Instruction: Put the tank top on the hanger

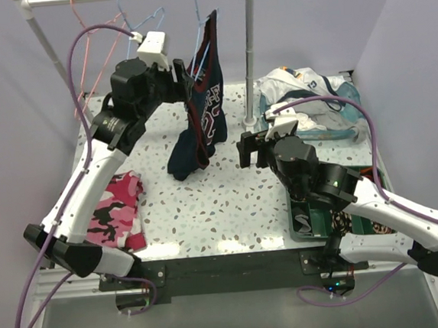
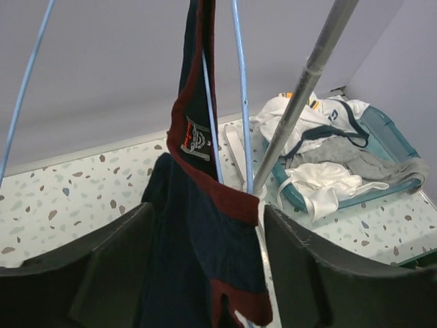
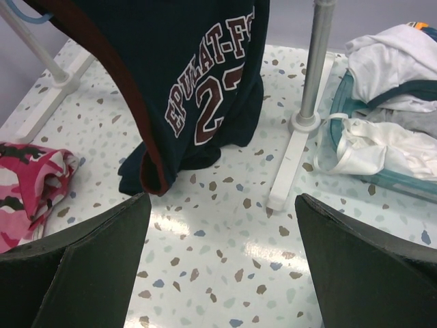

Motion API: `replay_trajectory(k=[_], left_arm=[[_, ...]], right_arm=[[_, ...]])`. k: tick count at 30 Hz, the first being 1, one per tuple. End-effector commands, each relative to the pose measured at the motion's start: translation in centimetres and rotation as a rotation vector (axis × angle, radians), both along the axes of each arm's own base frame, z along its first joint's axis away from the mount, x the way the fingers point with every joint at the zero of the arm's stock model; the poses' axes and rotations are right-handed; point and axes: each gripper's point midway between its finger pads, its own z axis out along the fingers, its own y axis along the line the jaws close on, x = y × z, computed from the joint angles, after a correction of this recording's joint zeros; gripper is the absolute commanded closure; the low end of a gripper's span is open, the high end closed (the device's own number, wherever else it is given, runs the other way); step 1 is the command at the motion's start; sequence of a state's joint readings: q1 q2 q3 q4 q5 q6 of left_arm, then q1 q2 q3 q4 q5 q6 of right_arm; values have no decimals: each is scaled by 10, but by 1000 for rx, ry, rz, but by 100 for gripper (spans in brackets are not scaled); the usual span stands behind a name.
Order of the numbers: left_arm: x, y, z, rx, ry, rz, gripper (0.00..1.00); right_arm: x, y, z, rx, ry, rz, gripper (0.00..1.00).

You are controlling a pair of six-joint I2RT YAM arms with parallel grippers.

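Note:
The navy tank top (image 1: 205, 108) with dark red trim hangs by one strap on the light blue hanger (image 1: 206, 51) under the rack rod, and its lower end is bunched on the table. My left gripper (image 1: 186, 84) is raised beside the strap. In the left wrist view the left gripper (image 2: 208, 213) is open, with the tank top (image 2: 181, 232) and the hanger wire (image 2: 239, 89) hanging loose between its fingers. My right gripper (image 1: 251, 149) stands open high over the table, right of the tank top (image 3: 198, 82), and holds nothing (image 3: 222, 199).
The rack's right post (image 1: 249, 54) and its white foot (image 3: 290, 164) stand between the top and a teal bin (image 1: 357, 132) of white garments. A pink camouflage cloth (image 1: 119, 211) lies front left. A pink hanger (image 1: 90, 52) and another blue hanger (image 1: 136, 21) hang on the rod.

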State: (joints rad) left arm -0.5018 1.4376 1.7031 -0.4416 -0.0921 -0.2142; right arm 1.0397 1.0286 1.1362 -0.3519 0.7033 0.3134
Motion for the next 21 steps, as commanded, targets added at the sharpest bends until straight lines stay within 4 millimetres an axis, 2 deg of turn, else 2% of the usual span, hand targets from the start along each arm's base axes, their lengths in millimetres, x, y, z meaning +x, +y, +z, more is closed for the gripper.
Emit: replay_trajectory(k=[1, 4, 6, 7, 8, 9, 12, 14, 17, 18, 20, 21], left_arm=[[-14, 14, 48, -41, -131, 6, 24], [-29, 15, 63, -49, -163, -29, 19], [-37, 17, 66, -56, -164, -39, 17], [-45, 21, 68, -64, -167, -39, 10], [-50, 24, 68, -65, -166, -36, 7], [-55, 27, 67, -67, -169, -36, 0], [-76, 37, 57, -75, -168, -38, 0], [-93, 46, 42, -71, -159, -40, 0], [-114, 53, 7, -63, -110, -55, 0], [-124, 54, -17, -57, -81, -77, 0], [-138, 41, -40, -70, -45, -172, 0], [-143, 38, -68, -69, 1, -195, 0]], right_arm=[[2, 6, 3, 34, -5, 1, 9], [2, 6, 3, 33, -6, 0, 8], [2, 5, 2, 30, -6, -2, 8], [2, 6, 2, 29, -5, 0, 8], [2, 6, 1, 25, -5, 2, 7], [2, 6, 1, 26, -4, 3, 7], [0, 6, -2, 23, -3, 11, 7], [-2, 5, -5, 23, 1, 23, 7], [-5, 2, -13, 21, 5, 32, 6], [-6, 1, -14, 18, 4, 31, 6], [-7, -5, -24, 6, 9, 19, 5], [-7, -5, -27, 8, 12, 16, 5]])
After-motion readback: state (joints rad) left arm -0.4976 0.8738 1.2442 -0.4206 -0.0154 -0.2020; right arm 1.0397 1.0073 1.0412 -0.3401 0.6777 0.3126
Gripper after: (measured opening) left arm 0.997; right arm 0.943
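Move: The tank top already hangs on its blue hanger from the rack; its middle is about 6 cm ahead of the left hand, 4 cm right and 12 cm below, with the near hanger end right at the fingers. The rack's right post stands some 15 cm right and 12 cm ahead, the empty blue hanger roughly 11 cm left and 9 cm ahead. From the right hand, the tank top's middle is about 19 cm ahead, 9 cm left and 4 cm lower. The hung tank top is left behind as the left fingers, already parted, spread fully open and the hand backs away from its near shoulder, about 13 cm back and 5 cm left, first rising some 5 cm, then sinking to its starting height. Late on, the empty right hand sinks about 3 cm, fingers still open. ##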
